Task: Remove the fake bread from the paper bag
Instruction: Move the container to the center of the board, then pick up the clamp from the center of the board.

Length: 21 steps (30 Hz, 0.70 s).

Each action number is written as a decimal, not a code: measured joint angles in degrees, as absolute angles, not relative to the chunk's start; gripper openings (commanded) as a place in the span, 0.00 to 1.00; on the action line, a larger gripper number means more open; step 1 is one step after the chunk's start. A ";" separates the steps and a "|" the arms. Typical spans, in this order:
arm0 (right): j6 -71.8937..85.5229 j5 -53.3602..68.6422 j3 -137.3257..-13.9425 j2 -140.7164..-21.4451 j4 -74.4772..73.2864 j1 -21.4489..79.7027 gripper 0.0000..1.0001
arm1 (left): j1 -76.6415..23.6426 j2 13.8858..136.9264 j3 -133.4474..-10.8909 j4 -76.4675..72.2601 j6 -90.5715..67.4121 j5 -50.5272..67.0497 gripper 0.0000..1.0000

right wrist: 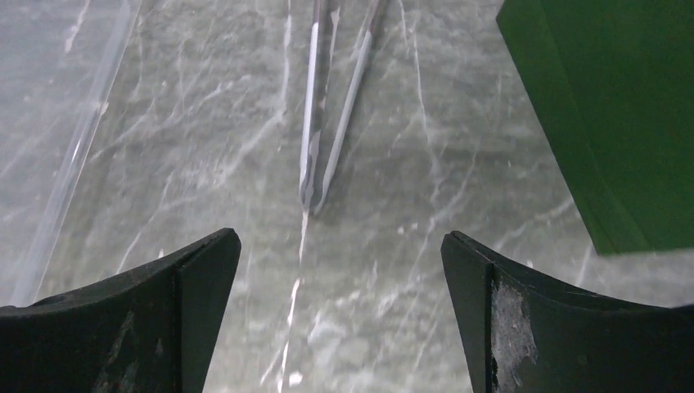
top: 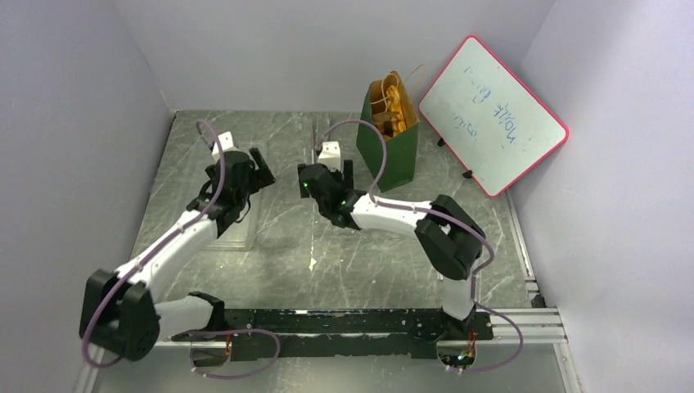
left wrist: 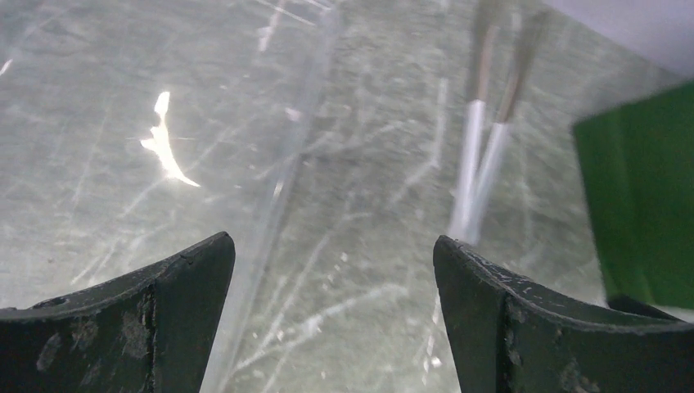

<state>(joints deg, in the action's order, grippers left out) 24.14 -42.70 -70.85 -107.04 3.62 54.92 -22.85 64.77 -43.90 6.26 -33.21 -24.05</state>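
Observation:
The dark green paper bag (top: 393,151) stands upright at the back of the table, right of centre. Glossy orange-tan fake bread (top: 388,105) shows inside its open top, with thin loop handles above. My right gripper (top: 327,170) hovers low over the table just left of the bag, open and empty. In the right wrist view that gripper (right wrist: 340,241) has the bag's green wall (right wrist: 614,106) at its upper right. My left gripper (top: 266,168) sits farther left, also open and empty. From the left wrist, that gripper (left wrist: 331,246) sees the bag (left wrist: 642,205) at the right edge.
Metal tongs (right wrist: 327,106) lie on the marble-patterned table ahead of both grippers, blurred in the left wrist view as tongs (left wrist: 483,164). A clear plastic tray (top: 233,229) lies under the left arm, its edge (left wrist: 278,205) showing. A red-framed whiteboard (top: 493,115) leans at the back right.

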 measured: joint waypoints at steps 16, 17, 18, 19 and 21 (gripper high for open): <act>18.76 -29.23 -83.05 -121.30 6.90 45.93 1.00 | -12.51 81.56 -45.71 4.12 -34.28 -16.10 0.96; 18.76 -28.93 -83.24 -121.67 6.85 45.87 1.00 | -12.51 81.97 -45.71 3.70 -34.22 -15.84 0.96; 18.76 -28.45 -83.44 -121.97 6.76 45.74 1.00 | -12.51 82.37 -45.76 3.51 -34.06 -15.70 0.96; 18.79 -28.05 -83.64 -122.26 6.57 45.56 1.00 | -12.51 83.05 -45.87 3.29 -33.95 -15.51 0.96; 18.76 -27.35 -84.47 -122.93 6.50 45.08 1.00 | -12.51 84.82 -46.35 3.09 -33.69 -15.16 0.96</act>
<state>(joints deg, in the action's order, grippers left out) 18.76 -27.35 -84.47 -122.93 6.50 45.08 -12.51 84.82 -46.35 3.09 -33.69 -15.16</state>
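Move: The container's middle lies about 10 cm left of the left hand, 1 cm ahead and some 16 cm below, its right edge nearly under the fingers; the tongs lie 18 cm to that hand's right and 12 cm ahead. From the right hand the tongs' middle is about 11 cm ahead, 2 cm left and 10 cm below; the green paper bag stands 17 cm to its right, 7 cm ahead, at about its height. Open left hand sinks some 10 cm towards the container's right edge; open right reaches 8 cm forward over the tongs. ##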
